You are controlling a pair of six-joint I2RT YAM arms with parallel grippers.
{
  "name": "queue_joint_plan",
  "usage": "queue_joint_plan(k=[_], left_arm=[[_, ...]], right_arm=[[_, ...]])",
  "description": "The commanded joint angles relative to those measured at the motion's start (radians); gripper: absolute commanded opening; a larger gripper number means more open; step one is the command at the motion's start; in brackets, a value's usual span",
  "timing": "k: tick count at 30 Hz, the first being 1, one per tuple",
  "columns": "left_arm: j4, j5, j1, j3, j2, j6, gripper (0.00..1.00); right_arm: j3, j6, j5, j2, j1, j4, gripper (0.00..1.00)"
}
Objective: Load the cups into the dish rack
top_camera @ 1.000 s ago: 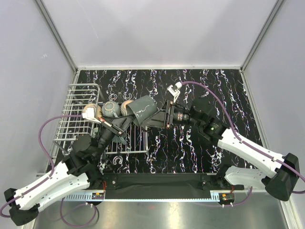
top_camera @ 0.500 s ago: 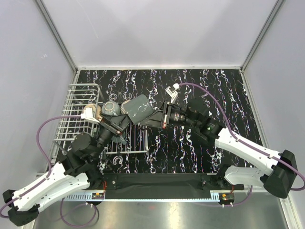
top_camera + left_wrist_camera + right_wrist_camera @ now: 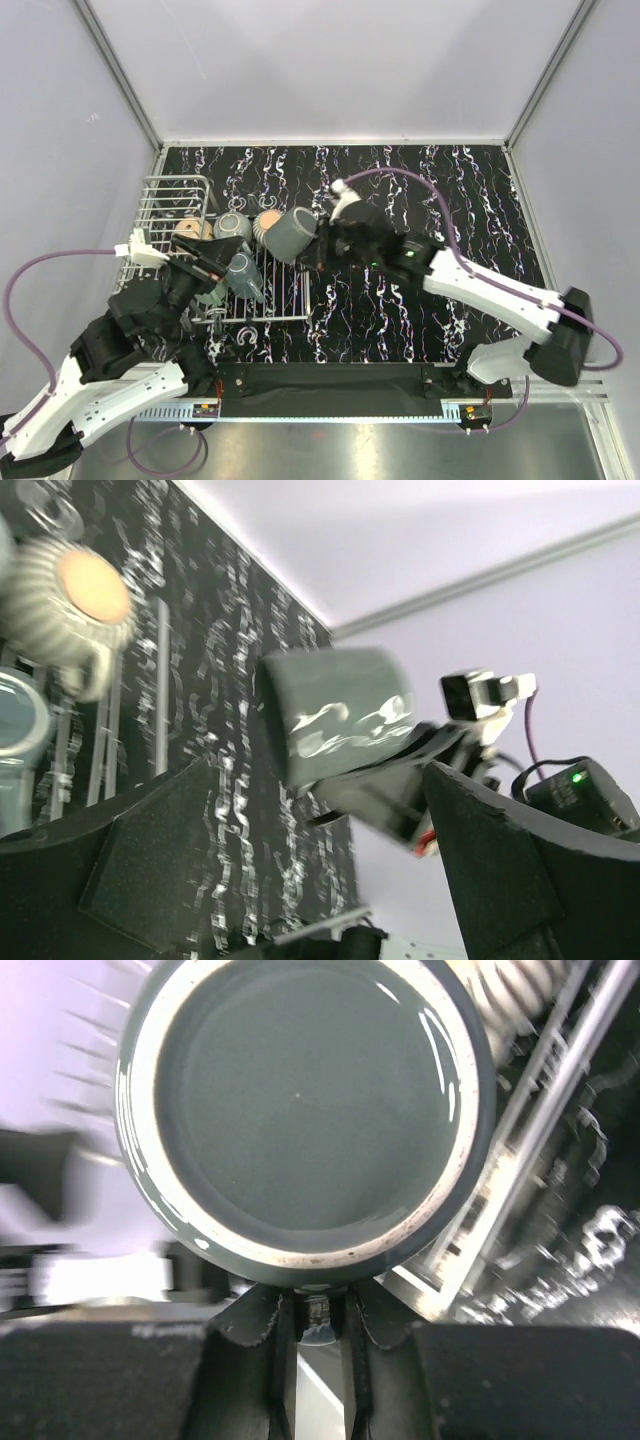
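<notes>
My right gripper is shut on the handle of a grey-teal cup and holds it tilted over the right edge of the white wire dish rack. In the right wrist view the cup's round base fills the frame, and the gripper pinches the handle. A peach-tan cup, a grey-teal cup and a ribbed cup sit in the rack. My left gripper is open and empty over the flat grid. Its wrist view shows the gripper, the held cup and the ribbed cup.
Another grey-teal cup seems to lie on the rack's flat grid beside my left fingers. The black marbled table stretches to the right. Pale walls close the back and sides. Rack wires show close under the held cup.
My right gripper has carried the grey-teal cup left and turned it, so that it now hangs over the rack's edge. My left arm has pulled back to the left and nearer.
</notes>
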Motion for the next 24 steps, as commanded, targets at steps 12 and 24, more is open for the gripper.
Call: queue_joint_plan(k=[12,24], left_arm=[[-0.139,-0.069,-0.005,0.141,0.085,0.170,0.93],[-0.103,-0.039,-0.005,0.111,0.076,0.170,0.93]], right_arm=[[0.326,-0.043,0.606,0.411,0.267,-0.330,0.00],[0.361,-0.080,0.575,0.524,0.275,-0.263,0.00]])
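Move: The free gap at the rack's right end, where the dark cup held by the right hand is going, lies about 7 cm left of that hand, 3 cm ahead and some 16 cm below. At that same low level, the teal cup stands about 8 cm left of the gap, the striped cup some 10 cm beyond and 3 cm left of it. From the left hand the gap is about 10 cm to the right, 2 cm ahead and 23 cm down. The dark cup, still pinched by its handle, is carried down about 15 cm and some 4 cm left into the gap beside the teal cup, quickly at first and then easing. The right hand rolls nearly 40 degrees on the way, so its fingers swing from pointing left to pointing mostly down. The open left hand drifts a little farther left, clear of it. ##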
